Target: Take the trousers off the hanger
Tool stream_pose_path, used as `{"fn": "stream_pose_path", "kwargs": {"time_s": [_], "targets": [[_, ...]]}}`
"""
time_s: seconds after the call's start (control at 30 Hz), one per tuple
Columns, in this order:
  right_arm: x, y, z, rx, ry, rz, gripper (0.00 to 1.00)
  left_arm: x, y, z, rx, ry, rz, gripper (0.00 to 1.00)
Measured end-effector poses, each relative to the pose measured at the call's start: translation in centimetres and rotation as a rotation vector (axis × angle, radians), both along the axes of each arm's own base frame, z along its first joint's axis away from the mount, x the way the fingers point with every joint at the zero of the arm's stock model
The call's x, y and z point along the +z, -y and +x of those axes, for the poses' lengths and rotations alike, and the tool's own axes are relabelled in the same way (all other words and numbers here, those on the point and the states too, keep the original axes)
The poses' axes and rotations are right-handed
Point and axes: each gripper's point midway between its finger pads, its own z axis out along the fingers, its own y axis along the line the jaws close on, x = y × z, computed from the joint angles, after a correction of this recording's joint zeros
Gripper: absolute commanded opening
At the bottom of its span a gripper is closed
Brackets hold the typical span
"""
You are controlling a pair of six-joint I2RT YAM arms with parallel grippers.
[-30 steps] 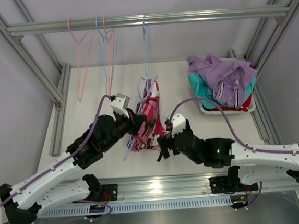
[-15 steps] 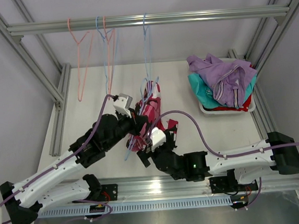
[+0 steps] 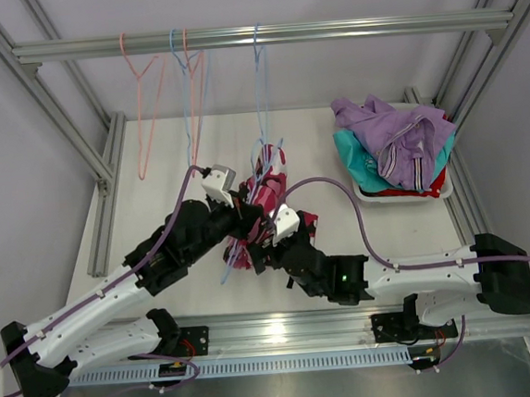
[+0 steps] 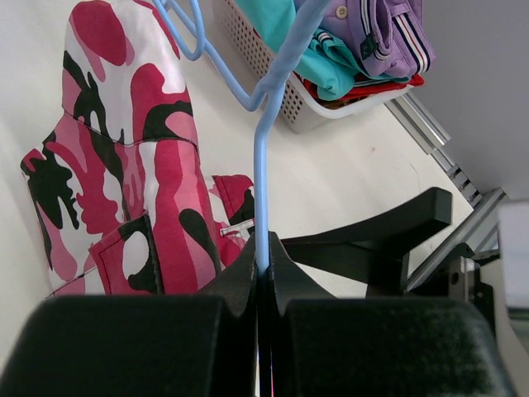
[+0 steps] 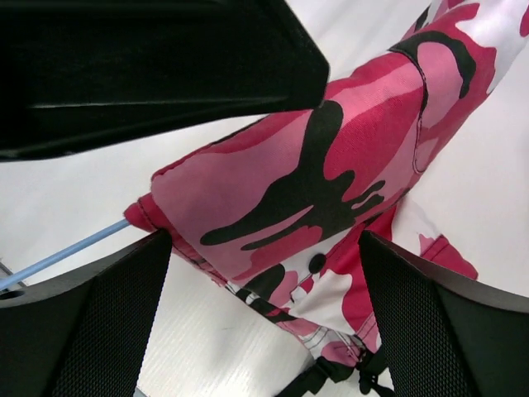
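Note:
The pink camouflage trousers (image 3: pixel 270 194) hang bunched on a blue hanger (image 3: pixel 259 97), low over the table. My left gripper (image 3: pixel 248 220) is shut on the hanger's lower wire; in the left wrist view the blue hanger (image 4: pixel 262 190) runs straight into the closed left gripper (image 4: pixel 263 266), with the trousers (image 4: pixel 116 182) to its left. My right gripper (image 3: pixel 258 247) stands open at the trousers' near lower end. Seen from the right wrist, the trousers (image 5: pixel 314 182) hang just beyond the right gripper (image 5: pixel 264 281), whose wide fingers (image 5: pixel 83 331) touch nothing, and the blue hanger (image 5: pixel 74 248) pokes out at the left.
A white basket (image 3: pixel 367 194) at the back right holds lilac (image 3: pixel 399 136), teal and red clothes; the left wrist view shows the basket (image 4: pixel 273 83) too. Bare pink and blue hangers (image 3: pixel 191 93) hang from the rail (image 3: pixel 325 32). Frame posts stand at both sides.
My right arm has swung left, and its open gripper went from right of the trousers to their near lower end. The left gripper has kept its hold on the hanger.

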Motion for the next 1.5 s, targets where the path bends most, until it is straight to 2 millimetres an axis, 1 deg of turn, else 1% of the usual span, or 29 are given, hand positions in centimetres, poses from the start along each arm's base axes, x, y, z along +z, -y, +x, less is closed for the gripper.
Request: {"fn": "stream_pose_path", "kwargs": {"time_s": [0.13, 0.23, 0.33, 0.47, 0.57, 0.67, 0.77, 0.9, 1.03, 1.13, 1.23, 1.27, 1.37, 1.43, 1.47, 1.5], "targets": [[-0.8, 0.1, 0.7, 0.014, -0.015, 0.018, 0.99, 0.0, -0.1, 0.1, 0.002, -0.007, -0.007, 0.00], [-1.5, 0.1, 0.8, 0.026, -0.029, 0.014, 1.00, 0.0, -0.2, 0.2, 0.001, -0.011, -0.009, 0.00], [-1.6, -0.4, 0.1, 0.054, -0.040, 0.021, 1.00, 0.0, -0.2, 0.3, 0.003, -0.016, -0.014, 0.00], [-1.6, -1.0, -1.4, 0.106, -0.045, 0.029, 1.00, -0.1, -0.3, 0.5, 0.010, -0.025, -0.019, 0.00], [-1.5, -1.3, -1.6, 0.124, -0.048, 0.038, 0.99, -0.1, -0.3, 0.5, 0.005, -0.027, -0.021, 0.01], [-1.5, -1.3, -0.9, 0.111, -0.048, 0.045, 0.99, -0.1, -0.3, 0.5, 0.002, -0.027, -0.021, 0.00], [-2.1, -1.0, 0.2, 0.073, -0.045, 0.034, 1.00, -0.1, -0.3, 0.5, 0.000, -0.028, -0.021, 0.01], [-3.0, -0.3, 2.3, 0.014, -0.050, 0.017, 0.99, -0.1, -0.3, 0.5, 0.000, -0.029, -0.021, 0.01], [-2.9, 0.6, 4.3, -0.024, -0.052, 0.030, 0.99, -0.3, -0.2, 0.4, -0.003, -0.035, -0.017, 0.00], [-2.8, 0.9, 4.9, -0.032, -0.049, 0.031, 0.98, -0.4, -0.2, 0.5, -0.002, -0.037, -0.015, 0.01], [-2.7, 0.9, 5.2, -0.025, -0.040, 0.028, 0.87, -0.5, -0.1, 0.5, -0.002, -0.041, -0.013, 0.00], [-2.6, 0.8, 5.2, -0.019, -0.039, 0.033, 0.76, -0.5, -0.1, 0.5, -0.002, -0.041, -0.013, 0.00], [-2.1, 0.4, 5.3, -0.002, -0.035, 0.060, 0.63, -0.6, -0.1, 0.5, -0.001, -0.046, -0.016, 0.00], [-1.8, 0.1, 5.5, 0.012, -0.036, 0.086, 0.50, -0.6, -0.1, 0.5, -0.002, -0.047, -0.016, 0.00], [-1.6, -0.1, 5.5, 0.019, -0.037, 0.104, 0.40, -0.6, 0.0, 0.5, -0.005, -0.048, -0.016, 0.00], [-1.6, -0.3, 5.6, 0.023, -0.040, 0.121, 0.37, -0.6, 0.0, 0.5, -0.006, -0.048, -0.017, 0.00]]}}
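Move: The right hand is open, with the patterned trousers in front of it, their middle about 10 cm ahead, 3 cm to its left and some 3 cm lower. The left gripper is shut on the blue hanger's wire; that gripped stretch is roughly 7 cm ahead of the right hand, 3 cm to its left and about 6 cm above. From the left hand the trousers' middle lies some 3 cm ahead, level sideways and about 9 cm below. Dipping and drawing back a couple of centimetres first, the right hand then drives forward about 7 cm into the trousers' near fold, a little lower than it began. There its wide-open fingers close to about half, starting to take the fold between them, while the left hand keeps its shut grip on the hanger wire, all but still. ##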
